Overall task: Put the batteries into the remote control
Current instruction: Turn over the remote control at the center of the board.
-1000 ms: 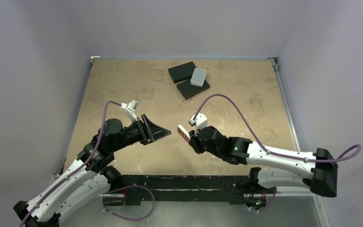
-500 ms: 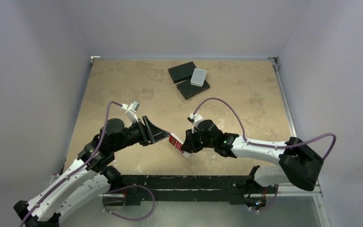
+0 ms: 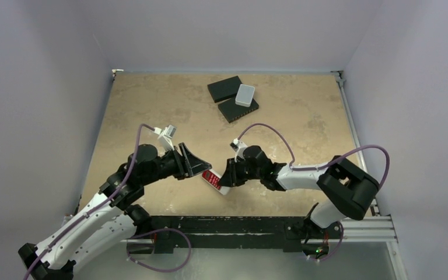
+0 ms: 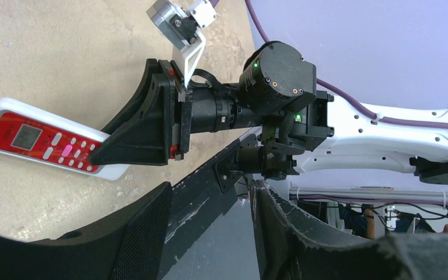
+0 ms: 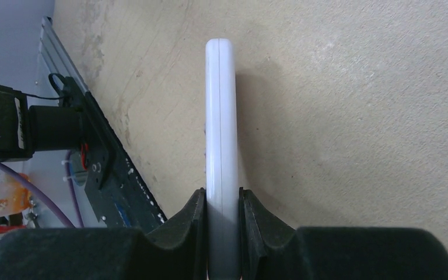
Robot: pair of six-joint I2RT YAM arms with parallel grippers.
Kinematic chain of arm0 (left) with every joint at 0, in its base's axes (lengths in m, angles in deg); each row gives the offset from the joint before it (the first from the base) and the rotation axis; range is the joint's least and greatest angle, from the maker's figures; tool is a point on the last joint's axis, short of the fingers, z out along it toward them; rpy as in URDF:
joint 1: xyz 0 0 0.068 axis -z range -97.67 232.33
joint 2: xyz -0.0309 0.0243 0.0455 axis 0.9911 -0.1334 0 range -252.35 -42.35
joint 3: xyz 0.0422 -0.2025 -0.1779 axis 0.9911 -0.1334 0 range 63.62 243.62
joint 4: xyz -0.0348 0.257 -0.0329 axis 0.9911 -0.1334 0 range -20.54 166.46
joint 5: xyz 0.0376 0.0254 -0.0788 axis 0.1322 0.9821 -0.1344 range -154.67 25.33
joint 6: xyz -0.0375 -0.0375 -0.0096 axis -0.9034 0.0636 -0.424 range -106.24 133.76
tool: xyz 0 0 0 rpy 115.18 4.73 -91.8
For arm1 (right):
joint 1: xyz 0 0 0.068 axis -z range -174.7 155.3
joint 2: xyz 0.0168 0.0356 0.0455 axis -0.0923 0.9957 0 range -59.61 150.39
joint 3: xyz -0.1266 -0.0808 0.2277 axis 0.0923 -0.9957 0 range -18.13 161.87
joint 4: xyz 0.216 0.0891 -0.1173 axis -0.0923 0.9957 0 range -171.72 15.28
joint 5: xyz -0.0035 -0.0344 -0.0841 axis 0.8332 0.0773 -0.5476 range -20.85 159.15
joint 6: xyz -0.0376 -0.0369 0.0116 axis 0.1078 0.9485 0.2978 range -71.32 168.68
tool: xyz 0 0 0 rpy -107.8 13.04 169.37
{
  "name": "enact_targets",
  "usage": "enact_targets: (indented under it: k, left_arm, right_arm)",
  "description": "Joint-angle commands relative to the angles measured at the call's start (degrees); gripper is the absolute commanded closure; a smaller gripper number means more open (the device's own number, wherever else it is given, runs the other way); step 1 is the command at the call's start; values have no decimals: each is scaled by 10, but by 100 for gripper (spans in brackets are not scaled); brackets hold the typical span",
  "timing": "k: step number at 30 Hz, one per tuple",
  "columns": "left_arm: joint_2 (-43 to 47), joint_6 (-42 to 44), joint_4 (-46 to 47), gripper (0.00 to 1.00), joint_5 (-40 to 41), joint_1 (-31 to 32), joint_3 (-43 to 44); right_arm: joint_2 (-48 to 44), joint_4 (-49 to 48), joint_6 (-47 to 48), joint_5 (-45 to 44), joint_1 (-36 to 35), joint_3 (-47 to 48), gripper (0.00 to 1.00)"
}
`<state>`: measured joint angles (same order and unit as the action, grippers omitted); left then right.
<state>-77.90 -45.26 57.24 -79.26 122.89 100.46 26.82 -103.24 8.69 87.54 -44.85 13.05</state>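
Observation:
The remote control (image 3: 212, 179) is a white handset with a red button face. My right gripper (image 3: 224, 175) is shut on its end and holds it just above the table near the front edge. In the right wrist view the remote control (image 5: 220, 116) shows edge-on, clamped between both pads of the right gripper (image 5: 221, 201). The left wrist view shows the remote control's (image 4: 41, 143) red face, with the right gripper (image 4: 108, 154) closed on it. My left gripper (image 3: 204, 167) stands open and empty just left of the remote; in its own view the left gripper (image 4: 210, 227) has nothing between its fingers. The batteries are out of view.
Two black flat boxes (image 3: 224, 88) (image 3: 239, 109) and a pale grey rounded box (image 3: 245, 94) lie at the back of the table. The black front rail (image 3: 221, 224) runs along the near edge. Walls close in on the left, back and right.
My right arm has carried the remote left and toward the near edge, up to the left gripper. The left gripper barely moved and stayed open.

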Motion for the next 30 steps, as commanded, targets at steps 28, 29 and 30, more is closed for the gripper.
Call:
enact_targets:
  k: [28,29,30]
  left_arm:
    - [-30,31,18,50,-3,0,5]
    - [-28,33,16,50,0,0,6]
    - [-27,36,12,50,3,0,6]
  right_arm:
    - [-38,69,49,-80,68,19,36]
    - [-51,87,56,-95,67,22,35]
    - [-67,103,61,-108,67,23,34]
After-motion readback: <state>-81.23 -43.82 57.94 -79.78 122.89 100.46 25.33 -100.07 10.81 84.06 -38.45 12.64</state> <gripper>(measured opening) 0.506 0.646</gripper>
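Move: The remote control is already pinched in the right fingers near its right-hand end, tilted with the red key face showing; its middle is about 4 cm left of that hand, 1 cm back and 3 cm lower. The near black box stands about 28 cm ahead and 5 cm to the right of the right hand, the small white box some 33 cm ahead and 8 cm right. From the idle left hand the remote is about 20 cm below and 2 cm right, 1 cm ahead. Set the remote down with the right gripper: ease forward, sink about 2 cm and spread the fingers from their narrow pinch to well over half open, letting go of it. Then draw the open fingers clear, forward and to the right, to finish about 4 cm ahead and 3.5 cm right of the start, rising a little at the end. ##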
